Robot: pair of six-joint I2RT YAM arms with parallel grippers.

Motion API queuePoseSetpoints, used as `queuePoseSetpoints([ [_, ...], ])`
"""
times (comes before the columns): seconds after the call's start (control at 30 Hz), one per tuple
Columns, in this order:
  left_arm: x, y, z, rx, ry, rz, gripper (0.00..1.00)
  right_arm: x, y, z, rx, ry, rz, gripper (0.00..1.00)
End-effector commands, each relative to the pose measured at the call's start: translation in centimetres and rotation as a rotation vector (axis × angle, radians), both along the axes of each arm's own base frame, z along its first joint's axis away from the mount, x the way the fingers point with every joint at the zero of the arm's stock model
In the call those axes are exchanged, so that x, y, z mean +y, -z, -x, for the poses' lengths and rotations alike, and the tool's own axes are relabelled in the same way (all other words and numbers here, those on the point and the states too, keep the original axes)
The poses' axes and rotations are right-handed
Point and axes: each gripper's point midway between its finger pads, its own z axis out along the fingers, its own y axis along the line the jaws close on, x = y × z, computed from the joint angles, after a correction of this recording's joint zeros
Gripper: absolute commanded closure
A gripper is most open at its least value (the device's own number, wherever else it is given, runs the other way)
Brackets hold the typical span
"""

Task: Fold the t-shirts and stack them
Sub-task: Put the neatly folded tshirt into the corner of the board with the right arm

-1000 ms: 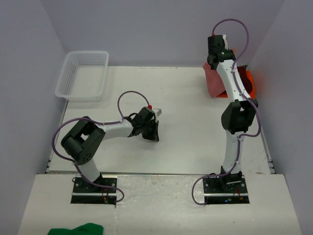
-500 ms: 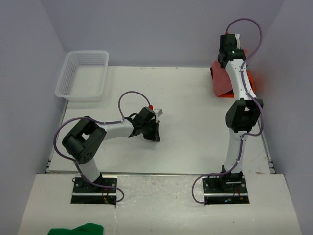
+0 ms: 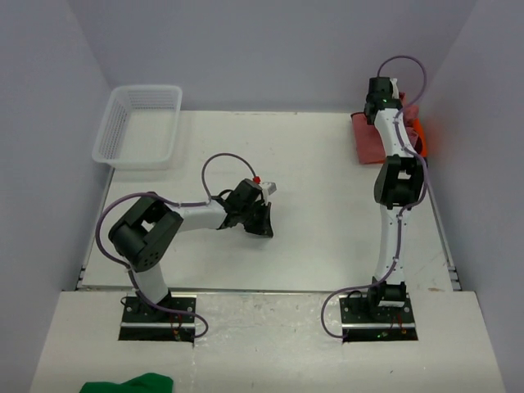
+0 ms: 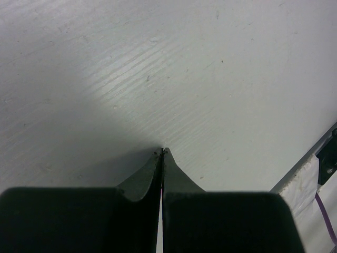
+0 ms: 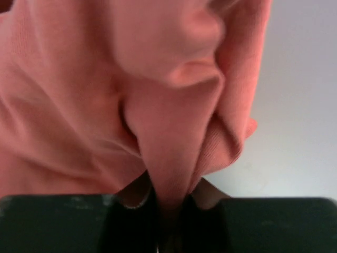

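A faded rose t-shirt (image 3: 366, 141) lies bunched at the far right corner of the table, partly over a bright orange t-shirt (image 3: 417, 136). My right gripper (image 3: 377, 105) reaches out over them and is shut on a fold of the rose t-shirt (image 5: 158, 79). In the right wrist view the cloth is pinched between the right gripper's (image 5: 168, 192) fingers and fills most of the picture. My left gripper (image 3: 262, 228) rests at the middle of the table. It is shut on nothing, the left gripper's (image 4: 162, 153) tips meeting on the bare white surface.
A white mesh basket (image 3: 139, 127) stands at the far left corner. A green cloth (image 3: 135, 383) lies on the near ledge in front of the left base. Grey walls close in the table on three sides; a table edge (image 4: 310, 158) shows in the left wrist view.
My right arm has swung right and slightly toward the near side, carrying the rose t-shirt over the orange one and lower. The left gripper has crept slightly to the right.
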Motion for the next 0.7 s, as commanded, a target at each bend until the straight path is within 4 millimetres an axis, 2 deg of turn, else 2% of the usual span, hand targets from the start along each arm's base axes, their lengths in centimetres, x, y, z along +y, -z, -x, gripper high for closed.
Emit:
queuePoseSetpoints([
  [0.0,1.3,3.0,1.9,0.062,0.011,-0.096,1.0,-3.9,-4.4,-2.0,-0.156,0.076,0.139,0.8],
  [0.03,1.4,3.1,2.1,0.066,0.012,-0.1,1.0,-4.5,-4.1,-2.1,-0.152,0.089,0.157,0.77],
  [0.07,1.4,3.3,2.5,0.072,0.018,-0.105,1.0,-5.6,-5.2,-2.4,-0.202,0.109,0.167,0.69],
  [0.1,1.4,3.4,2.6,0.075,0.02,-0.107,1.0,-6.0,-5.8,-2.6,-0.218,0.114,0.184,0.35],
  [0.17,1.5,3.5,3.0,0.077,0.026,-0.117,1.0,-6.5,-8.2,-2.9,-0.292,0.142,0.229,0.03],
  [0.23,1.5,3.6,3.2,0.078,0.027,-0.128,1.0,-5.8,-10.0,-3.1,-0.334,0.127,0.225,0.01],
  [0.27,1.5,3.4,3.2,0.068,0.026,-0.134,1.0,-4.7,-11.9,-3.2,-0.373,0.105,0.217,0.01],
  [0.33,1.4,3.0,3.3,0.06,0.012,-0.135,1.0,-3.0,-14.3,-3.0,-0.425,0.085,0.211,0.01],
  [0.37,1.2,3.0,3.5,0.054,0.012,-0.141,1.0,-1.0,-15.0,-3.1,-0.436,0.058,0.209,0.01],
  [0.4,1.1,2.7,3.5,0.045,0.008,-0.143,1.0,0.0,-17.9,-2.4,-0.48,0.045,0.209,0.01],
  [0.47,0.7,2.0,3.4,0.003,-0.007,-0.157,1.0,4.9,-19.7,-2.2,-0.492,-0.037,0.182,0.01],
  [0.5,0.7,1.6,3.2,-0.021,-0.016,-0.166,1.0,6.6,-21.7,-1.3,-0.54,-0.053,0.143,0.01],
  [0.53,0.8,0.9,3.2,-0.037,-0.025,-0.175,1.0,8.0,-21.4,-0.3,-0.492,-0.086,0.107,0.01],
  [0.57,0.6,0.4,2.8,-0.073,-0.036,-0.185,1.0,10.5,-21.6,0.3,-0.498,-0.129,0.048,0.01],
  [0.6,0.4,-0.2,2.6,-0.091,-0.042,-0.184,1.0,13.0,-22.9,1.2,-0.572,-0.18,-0.116,0.01],
  [0.63,0.4,-1.4,2.4,-0.12,-0.048,-0.176,1.0,14.6,-22.0,2.7,-0.523,-0.217,-0.216,0.01],
  [0.67,0.4,-2.3,1.7,-0.181,-0.077,-0.197,1.0,18.1,-19.8,3.1,-0.5,-0.284,-0.419,0.01],
])
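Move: The right hand holds the gathered far right part of the red t-shirt, almost over the middle of the stack of dark and orange shirts. The stack's middle is about 10 cm below, 2 cm to the left and barely 1 cm ahead. The board's far right corner lies roughly 15 cm ahead, 8 cm right and 12 cm down. From the empty left hand the stack is some 35 cm ahead and 41 cm right, at about its own height. The right hand carries its end of the red t-shirt about 6 cm right and a little forward towards the board's right edge, dipping slightly, and opens its fingers wide on the way to let go of it. It then reverses, climbing some 17 cm while swinging about 18 cm left, clear of the stack, with the fingers tipping up about 25 degrees and staying open, while the shut, empty left hand draws back 3 cm just over the board. ##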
